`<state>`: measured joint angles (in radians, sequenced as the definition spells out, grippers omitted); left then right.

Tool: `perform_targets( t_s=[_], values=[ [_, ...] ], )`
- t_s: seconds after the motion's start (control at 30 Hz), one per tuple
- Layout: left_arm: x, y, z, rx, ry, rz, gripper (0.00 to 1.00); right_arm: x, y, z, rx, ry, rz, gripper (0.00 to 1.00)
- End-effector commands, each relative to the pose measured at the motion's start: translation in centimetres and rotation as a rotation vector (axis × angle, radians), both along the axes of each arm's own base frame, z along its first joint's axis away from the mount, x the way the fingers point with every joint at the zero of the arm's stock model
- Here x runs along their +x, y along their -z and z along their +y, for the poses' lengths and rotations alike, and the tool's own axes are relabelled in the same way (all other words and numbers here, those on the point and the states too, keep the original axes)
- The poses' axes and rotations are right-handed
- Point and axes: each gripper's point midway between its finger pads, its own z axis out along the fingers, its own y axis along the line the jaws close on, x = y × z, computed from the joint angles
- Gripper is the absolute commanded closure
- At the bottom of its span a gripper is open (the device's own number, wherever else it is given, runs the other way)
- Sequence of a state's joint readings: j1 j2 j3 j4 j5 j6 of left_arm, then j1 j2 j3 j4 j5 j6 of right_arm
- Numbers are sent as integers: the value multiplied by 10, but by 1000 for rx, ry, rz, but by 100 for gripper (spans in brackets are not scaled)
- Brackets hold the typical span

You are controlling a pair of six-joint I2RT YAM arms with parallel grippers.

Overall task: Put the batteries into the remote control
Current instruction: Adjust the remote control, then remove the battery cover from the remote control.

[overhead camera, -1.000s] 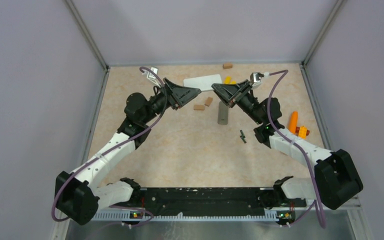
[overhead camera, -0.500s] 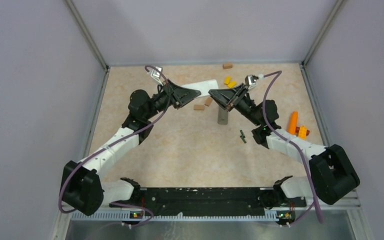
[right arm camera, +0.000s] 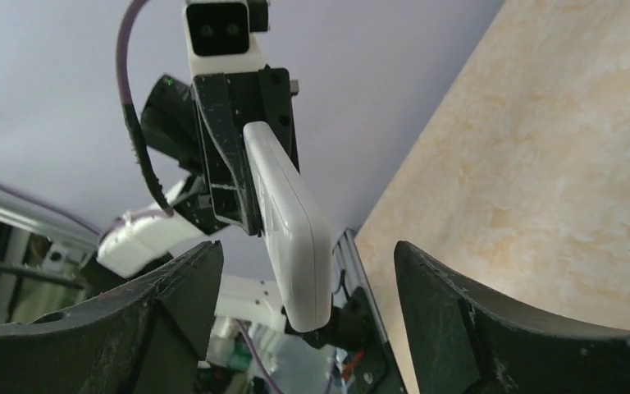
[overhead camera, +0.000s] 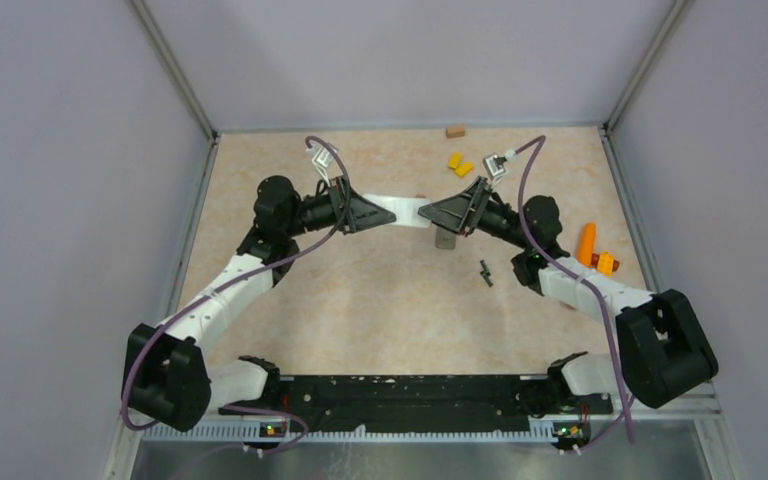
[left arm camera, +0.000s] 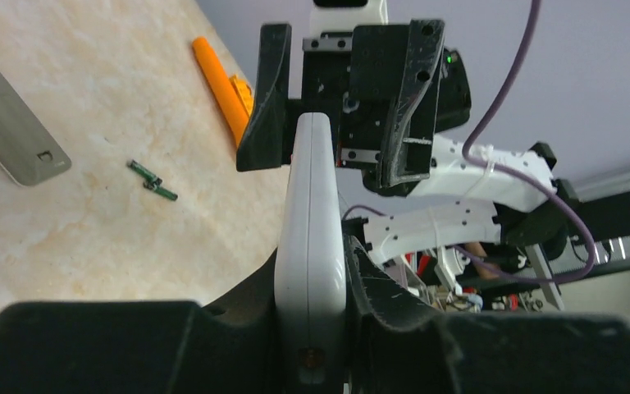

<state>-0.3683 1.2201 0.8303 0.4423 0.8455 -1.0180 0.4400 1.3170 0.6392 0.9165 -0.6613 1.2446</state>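
Observation:
The white remote control (overhead camera: 405, 209) hangs in the air between the two arms, above the table. My left gripper (overhead camera: 384, 212) is shut on its left end; in the left wrist view the remote (left arm camera: 312, 238) stands edge-on, pinched between the fingers (left arm camera: 381, 295). My right gripper (overhead camera: 430, 212) is open, its jaws wide on either side of the remote's other end (right arm camera: 295, 238) without touching it. Two small dark batteries (overhead camera: 485, 272) lie on the table near the right arm, and the left wrist view shows the batteries (left arm camera: 152, 180) too.
A grey flat cover (overhead camera: 446, 240) lies on the table under the right gripper. Two yellow blocks (overhead camera: 458, 163) and a brown block (overhead camera: 454, 131) sit at the back. An orange piece (overhead camera: 587, 244) lies by the right wall.
My left gripper closed on the remote's left end, then my right gripper let go of the other end and opened. Both arms and the remote shifted toward the near side.

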Motion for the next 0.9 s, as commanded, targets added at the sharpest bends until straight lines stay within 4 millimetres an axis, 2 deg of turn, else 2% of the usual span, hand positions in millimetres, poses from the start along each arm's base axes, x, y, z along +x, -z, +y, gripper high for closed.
perform_targets(
  t_s=[0.0,0.23,0.43,0.5,0.57,0.7,0.87],
  values=[
    [-32,-11,2,29,140,-118,100,-18,-16,7,-84,-133,-220,24],
    [-38,-10,4,35,140,-98,100,-26,-9,10,-129,-201,-264,41],
    [-41,-14,5,22,150,-94,100,-26,-2,12,-142,-207,-251,67],
    [-46,-18,5,12,172,-100,100,-25,2,12,-150,-209,-247,80],
    [-51,-23,7,-1,192,-101,100,-26,6,13,-150,-219,-253,88],
    [-52,-36,15,-36,189,-94,100,-29,14,13,-143,-252,-268,93],
    [-58,-47,22,-60,197,-109,100,-30,13,13,-119,-268,-269,91]
  ],
)
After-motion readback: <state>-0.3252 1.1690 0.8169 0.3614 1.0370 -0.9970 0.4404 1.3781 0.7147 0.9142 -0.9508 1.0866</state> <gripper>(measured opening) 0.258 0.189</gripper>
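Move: The white remote is already in the left fingers, its middle about 3 cm to that hand's right and 1 cm ahead, at about the same height. From the open right hand that middle lies some 5 cm to the left, about level with it fore and aft and in height, with the near end between the parted fingers. On the table some 25 cm below, the grey remote is about 9 cm ahead of the right hand and 5 cm to its right; the green batteries are 13 cm to its right and 4 cm back. The left hand keeps its pinch on the white remote and draws it about 3 cm back towards the robot, mostly early on, turning slightly clockwise and easing about a centimetre left at the end. The right hand goes back alongside it by a similar 3 cm and about a centimetre left, turning some 15 degrees counter-clockwise and rolling a little as its wide-open fingers close and pinch the remote's free right-hand end. ##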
